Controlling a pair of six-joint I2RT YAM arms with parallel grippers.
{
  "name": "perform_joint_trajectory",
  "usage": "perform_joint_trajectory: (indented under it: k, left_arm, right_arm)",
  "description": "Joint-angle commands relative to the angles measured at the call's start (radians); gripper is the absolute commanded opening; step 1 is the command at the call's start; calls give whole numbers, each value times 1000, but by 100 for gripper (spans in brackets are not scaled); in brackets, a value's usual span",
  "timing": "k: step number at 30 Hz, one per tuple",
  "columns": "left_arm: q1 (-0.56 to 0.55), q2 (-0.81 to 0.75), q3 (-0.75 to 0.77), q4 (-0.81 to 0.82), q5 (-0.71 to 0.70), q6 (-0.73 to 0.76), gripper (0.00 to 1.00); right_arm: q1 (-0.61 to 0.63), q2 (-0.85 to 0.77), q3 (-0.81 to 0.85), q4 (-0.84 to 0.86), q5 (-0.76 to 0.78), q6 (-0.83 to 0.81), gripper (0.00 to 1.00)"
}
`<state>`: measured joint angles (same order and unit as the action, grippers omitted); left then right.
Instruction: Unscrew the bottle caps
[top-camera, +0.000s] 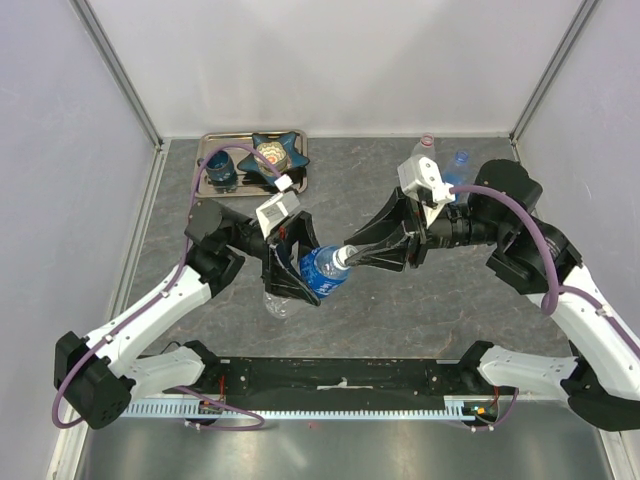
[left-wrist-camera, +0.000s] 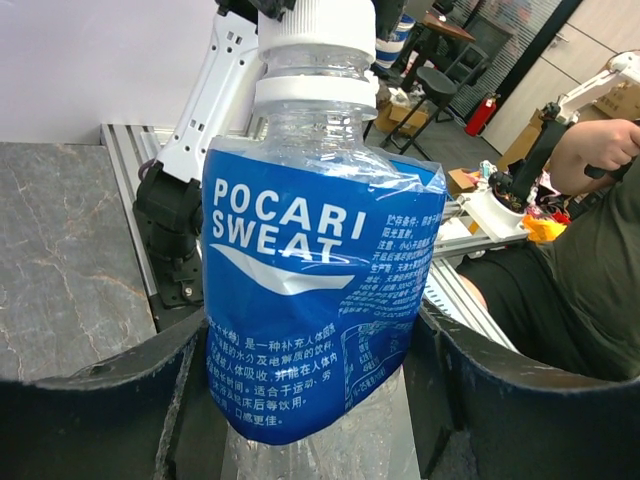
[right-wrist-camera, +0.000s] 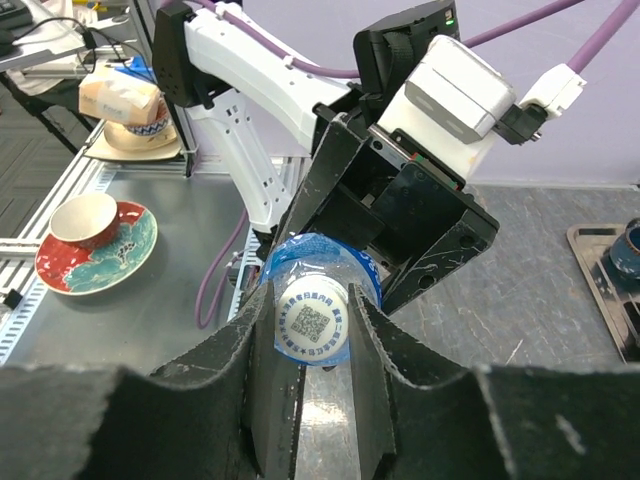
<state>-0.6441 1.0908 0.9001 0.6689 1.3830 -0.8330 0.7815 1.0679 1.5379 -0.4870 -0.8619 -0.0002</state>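
A blue-labelled Pocari Sweat bottle (top-camera: 322, 272) hangs over the middle of the table, tilted toward the right arm. My left gripper (top-camera: 295, 265) is shut on its body; in the left wrist view the label (left-wrist-camera: 310, 300) fills the space between the fingers. My right gripper (top-camera: 350, 256) is shut on the bottle's white cap (right-wrist-camera: 312, 320), one finger on each side. The bottle's clear bottom end shows under the left gripper. At the back right stand a bottle with a red cap (top-camera: 427, 141) and one with a blue cap (top-camera: 461, 157).
At the back left, a metal tray (top-camera: 213, 141) holds a dark blue mug (top-camera: 222, 170) and a blue star-shaped dish (top-camera: 277, 152). White walls close off the table on three sides. The arm bases sit on a black rail (top-camera: 340, 375) along the near edge.
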Motion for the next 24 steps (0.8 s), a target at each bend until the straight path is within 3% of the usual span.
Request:
perform_joint_trajectory:
  k: [1,6,11,16,18,21,22,24]
  left_arm:
    - [27,-38,52,-69,-50,127,19]
    - [27,-39,60,-126,-75,179,19]
    - [27,-39,65,-152,-90,205,19]
    - [27,-35,76,-186,-107,230,19]
    - [27,-40,80,-248,-136,277,19]
    - [14,-61,89,-423,-327,429,19]
    - [3,-83,88,-455,-483,472,19]
    - [-52,-103,80,-503,-655,581,19]
  right_arm:
    - [-4,-71,37,-47,-13,51,6]
    - [-4,-71,50,-24,95,89,44]
    - [-2,-56,71,10,230,153,73]
    - [-2,-34,87,42,323,195,84]
    - [-4,-37,71,76,447,247,86]
    - [-4,-17,71,105,657,366,86]
    - [-4,-10,73,100,699,394,86]
    - [-2,13,76,91,789,483,86]
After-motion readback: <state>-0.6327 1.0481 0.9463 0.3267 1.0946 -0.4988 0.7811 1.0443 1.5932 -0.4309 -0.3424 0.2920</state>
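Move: The right fingers already pinch the white cap, whose middle lies only about 1 cm to the left of that hand's point. The loose white cap on the table is about 15 cm ahead, 10 cm right and 45 cm down, and the blue cap about 20 cm ahead, 18 cm right at that same depth. From the left hand, which holds the blue-labelled bottle, the white cap is roughly 3 cm ahead, 3 cm right and 8 cm up. The right fingers let go of the white cap, opening wide after creeping about 1 cm forward with it; the hand then eases right and rises some 4 cm clear, and sweeps forward to about 7 cm in all, turning roughly 30 degrees clockwise. The left hand keeps its grip on the bottle and carries it about 5 cm forward, mostly late, turning it nearly 20 degrees counter-clockwise. ##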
